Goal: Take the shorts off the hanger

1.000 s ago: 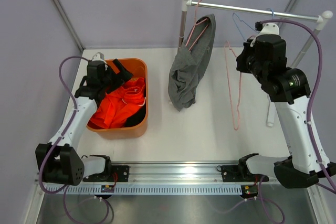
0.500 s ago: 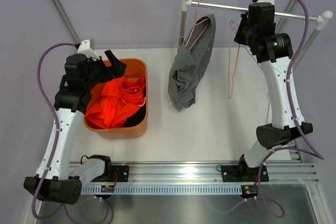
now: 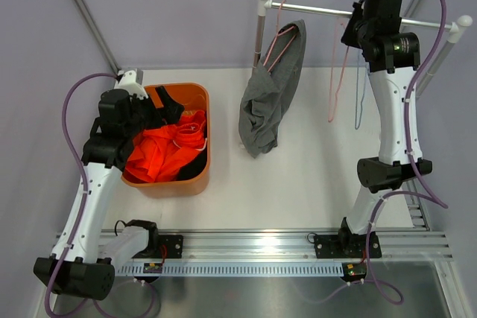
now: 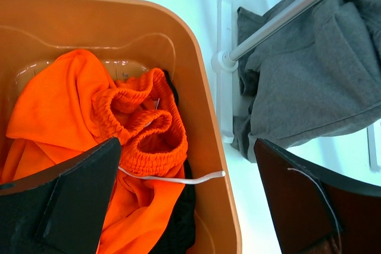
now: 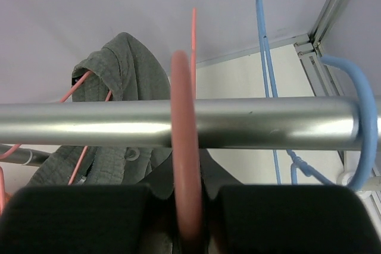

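Observation:
The grey shorts [image 3: 270, 102] hang limp from a pink hanger [image 3: 282, 39] at the left end of the rail [image 3: 320, 11]. The orange shorts [image 3: 165, 150] lie crumpled in the orange bin [image 3: 206, 121], on top of the black shorts [image 4: 178, 224]. My left gripper [image 3: 168, 102] hovers open above the bin with nothing between its fingers [image 4: 71, 200]. My right gripper [image 3: 359, 24] is up at the rail, shut on the hook of an empty pink hanger [image 5: 186, 147]. That hook lies over the rail [image 5: 280, 123], and the hanger's frame [image 3: 337, 83] dangles below.
An empty blue hanger [image 3: 358, 98] hangs on the rail just right of my right gripper, its hook [image 5: 364, 117] close by. The rail's left post [image 3: 260, 27] stands beside the grey shorts. A white drawstring [image 4: 172, 176] lies across the bin's rim.
My right arm has risen and carried the empty pink hanger up to the rail, where its hook now sits. My left gripper has shifted a little over the bin, still open.

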Controlling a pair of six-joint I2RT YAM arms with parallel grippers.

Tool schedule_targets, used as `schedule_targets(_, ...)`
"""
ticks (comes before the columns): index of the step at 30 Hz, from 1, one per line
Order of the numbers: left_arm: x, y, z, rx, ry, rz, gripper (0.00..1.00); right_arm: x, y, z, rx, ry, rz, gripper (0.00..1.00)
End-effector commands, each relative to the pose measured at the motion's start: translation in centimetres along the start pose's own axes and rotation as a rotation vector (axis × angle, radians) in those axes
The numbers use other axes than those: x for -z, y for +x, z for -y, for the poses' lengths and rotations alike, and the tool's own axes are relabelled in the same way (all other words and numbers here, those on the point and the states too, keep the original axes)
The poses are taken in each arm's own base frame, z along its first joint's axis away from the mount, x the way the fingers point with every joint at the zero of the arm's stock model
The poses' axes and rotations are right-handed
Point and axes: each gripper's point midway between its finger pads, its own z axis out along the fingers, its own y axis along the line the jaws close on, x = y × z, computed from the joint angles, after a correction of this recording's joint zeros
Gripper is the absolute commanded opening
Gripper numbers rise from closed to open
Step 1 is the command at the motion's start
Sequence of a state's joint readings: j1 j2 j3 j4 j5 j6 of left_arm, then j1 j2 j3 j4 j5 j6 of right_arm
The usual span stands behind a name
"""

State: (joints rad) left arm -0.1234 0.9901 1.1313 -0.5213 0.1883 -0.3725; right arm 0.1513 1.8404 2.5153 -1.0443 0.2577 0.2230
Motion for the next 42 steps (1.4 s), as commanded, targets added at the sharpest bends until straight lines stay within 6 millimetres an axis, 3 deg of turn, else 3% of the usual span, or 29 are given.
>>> schedule_targets(1, -0.2, -0.8, 0.9, -0.032, 0.053, 0.033, 0.99, -1.2, -0.5, -0.4, 0.020, -0.025, 0.016, 0.00)
schedule_targets(8, -0.5, -0.5, 0.7, -0.035, 0.049, 0.026, 0.99, -3.7, 2.0, 0.0, 0.028, -0.009, -0.037, 0.00)
schedule_targets(12, -0.6, -0.2, 0.6, -0.035, 0.049, 0.018, 0.99, -3.8, 3.3, -0.1, 0.018, -0.017, -0.072, 0.00)
schedule_targets(13, -0.6, -0.2, 0.6, -0.036, 0.049, 0.019, 0.99, -3.3, 2.8, -0.3, 0.010, -0.033, -0.053, 0.00)
schedule_targets(14, -0.6, -0.3, 0.7, -0.035, 0.052, 0.023, 0.99, -3.6, 3.8, -0.2, 0.011, -0.030, -0.074, 0.00)
schedule_targets(21, -0.7, -0.1, 0.7, -0.034, 0.058, 0.016, 0.99, -2.2, 3.8, 0.1, 0.001, -0.035, -0.071, 0.03)
schedule_targets(22, -0.7, -0.1, 0.8, -0.036, 0.060, 0.017, 0.99, -1.7, 3.5, 0.2, -0.002, -0.033, -0.063, 0.10)
schedule_targets(27, -0.7, -0.1, 0.9, -0.040, 0.067, 0.018, 0.99, 1.1, 2.1, 0.5, -0.036, -0.037, -0.012, 0.30)
schedule_targets(28, -0.7, -0.1, 0.9, -0.040, 0.068, 0.017, 0.99, 1.4, 2.0, 0.6, -0.041, -0.034, -0.009, 0.39)
schedule_targets(31, -0.7, -0.1, 0.9, -0.040, 0.070, 0.017, 0.99, 3.0, 1.6, 0.9, -0.053, -0.044, 0.013, 0.48)
schedule_targets(38, -0.7, 0.0, 1.0, -0.040, 0.074, 0.015, 0.99, 7.7, 0.6, 1.4, -0.092, -0.079, 0.085, 0.53)
schedule_targets(39, -0.7, 0.0, 1.0, -0.041, 0.076, 0.016, 0.99, 9.1, 0.0, 1.3, -0.098, -0.095, 0.113, 0.53)
schedule_targets(42, -0.7, 0.0, 1.0, -0.040, 0.078, 0.013, 0.99, 10.9, -0.3, 0.5, -0.100, -0.130, 0.141, 0.54)
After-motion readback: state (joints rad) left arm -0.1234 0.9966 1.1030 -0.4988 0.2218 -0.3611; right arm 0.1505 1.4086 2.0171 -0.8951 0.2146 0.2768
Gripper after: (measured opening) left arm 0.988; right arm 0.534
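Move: The right gripper still holds the pink hanger with its hook at the rail; the spot on the rail for it is about 5 cm above the hand, level in reach and straight across. The blue hanger's hook sits on the rail some 8 cm to the right of that spot and about 1 cm nearer. The grey shorts hang roughly 21 cm left of the hand, 1 cm farther out, 12 cm below it. From the left hand the spot is about 50 cm right, 15 ahead, 18 up. Bring the right gripper down about 5 cm, first easing it 3 cm forward, so the pink hanger's hook comes down over the rail. Ease back a little at that height, open the fingers about halfway to let go of the hanger, then draw back, away from the rail, some 10 cm while rising about 6 cm. ##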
